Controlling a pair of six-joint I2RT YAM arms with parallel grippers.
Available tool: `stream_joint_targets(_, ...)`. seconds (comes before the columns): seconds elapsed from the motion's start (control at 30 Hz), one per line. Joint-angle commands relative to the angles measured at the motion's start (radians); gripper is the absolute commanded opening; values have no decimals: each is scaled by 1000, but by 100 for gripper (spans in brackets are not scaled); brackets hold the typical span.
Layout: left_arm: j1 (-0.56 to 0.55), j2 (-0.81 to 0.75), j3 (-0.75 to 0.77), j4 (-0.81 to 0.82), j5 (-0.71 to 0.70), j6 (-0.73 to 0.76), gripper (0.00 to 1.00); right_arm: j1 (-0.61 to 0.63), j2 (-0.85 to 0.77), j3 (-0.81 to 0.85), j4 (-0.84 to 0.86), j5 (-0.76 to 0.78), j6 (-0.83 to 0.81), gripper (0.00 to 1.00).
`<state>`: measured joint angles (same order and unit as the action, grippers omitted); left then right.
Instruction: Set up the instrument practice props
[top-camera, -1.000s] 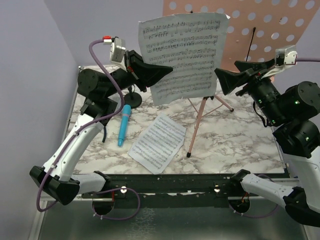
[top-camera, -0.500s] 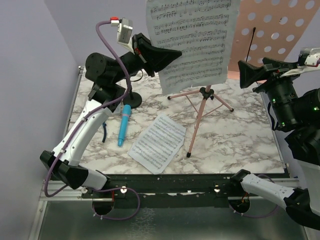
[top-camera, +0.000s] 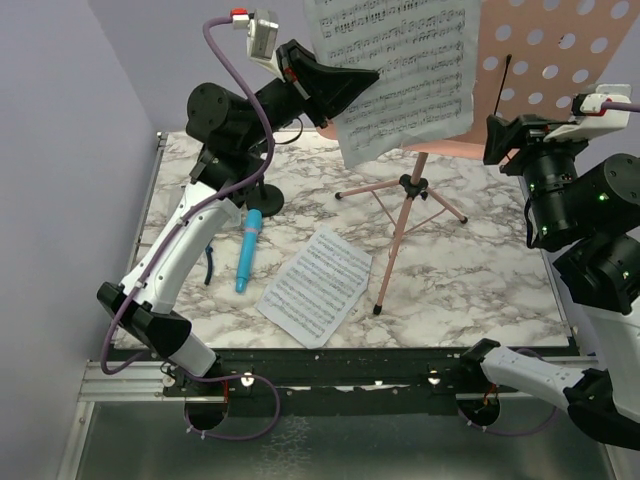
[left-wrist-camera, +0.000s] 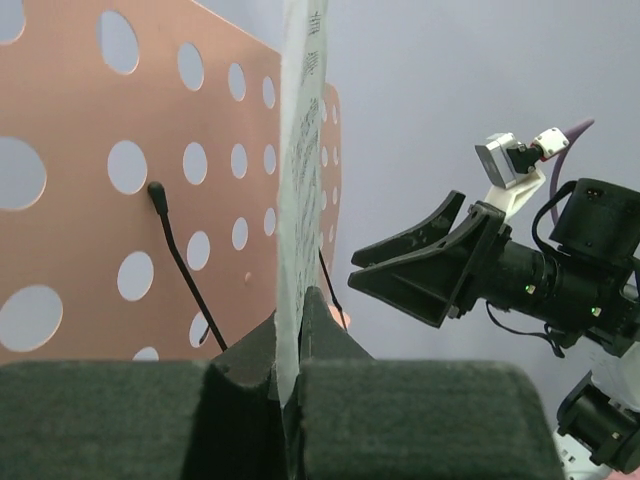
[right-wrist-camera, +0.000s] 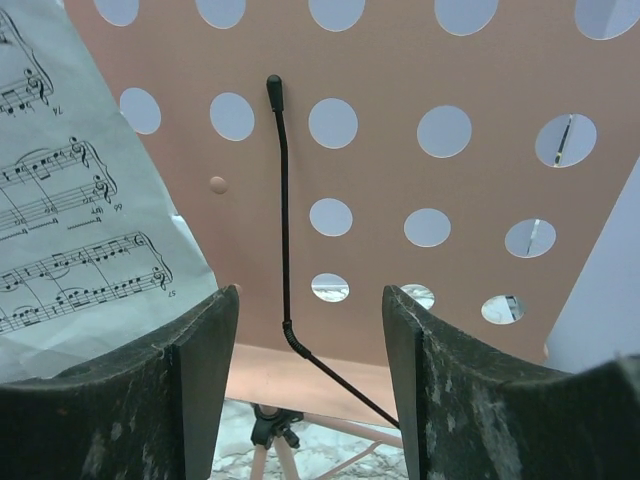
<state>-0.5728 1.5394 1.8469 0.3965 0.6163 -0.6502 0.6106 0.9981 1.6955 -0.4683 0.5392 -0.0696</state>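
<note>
My left gripper is shut on the left edge of a white sheet-music page and holds it upright in front of the pink music stand's hole-punched panel. Seen from the left wrist, the page runs edge-on up from the closed jaws, with the panel behind it. My right gripper stands open to the right of the page, empty. It faces the panel and a black wire page holder. A second page, the blue microphone and the black mic stand base rest on the marble table.
The stand's pink tripod legs spread over the table's middle, with the hub below the held page. The purple wall is close behind the panel. The black frame rail runs along the table's near edge.
My left arm has lifted the page up and to the right, toward the panel. My right gripper drew back to the right, away from the page's edge, and its jaws narrowed a little.
</note>
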Motion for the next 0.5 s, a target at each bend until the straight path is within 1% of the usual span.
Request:
stream_joint_targets(0.0, -25, 32, 117, -122, -62, 100, 0, 6, 14, -3, -1, 43, -27, 62)
stream_joint_targets(0.13, -37, 75, 201, -199, -61, 164, 0, 6, 34, -12, 11, 58, -39, 58)
stream_joint_targets(0.17, -40, 82, 214, -208, -59, 175, 0, 6, 37, -14, 14, 59, -40, 54)
stream_joint_targets(0.27, -50, 100, 239, -226, -48, 206, 0, 6, 40, -25, 27, 60, -42, 53)
stream_joint_targets(0.3, -53, 104, 245, -232, -55, 215, 0, 6, 39, -31, 34, 59, -45, 49)
stream_joint_targets(0.37, -60, 111, 256, -245, -67, 236, 0, 6, 40, -45, 46, 59, -45, 47)
stream_joint_targets(0.47, -67, 113, 256, -256, -96, 267, 0, 6, 42, -57, 55, 58, -45, 39)
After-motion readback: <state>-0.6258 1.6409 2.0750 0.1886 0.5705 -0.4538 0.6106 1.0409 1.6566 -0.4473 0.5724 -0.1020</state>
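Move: The right hand, empty and part open, has the stand's right page arm straight ahead, about 5 cm off and centred 2 cm higher. The perforated desk behind it has its middle some 7 cm ahead, 7 left and 4 above, and the sheet music's middle is about 3 cm ahead, 13 left and 3 above. The left hand pinches that sheet; from it the desk's middle lies about 8 cm ahead, 9 right and 2 below, the left page arm 6 cm ahead, 1 right, level. The right hand eases about 3 cm forward and down towards the right page arm, drifting slightly left, while its fingers narrow from some two thirds open to under half, with the arm lined up between them but not yet gripped. The left hand keeps its pinch on the sheet's left edge and first lifts it about 2 cm, then carries it right and a little forward in front of the desk, sinking slightly and turning some 5 degrees counter-clockwise. ##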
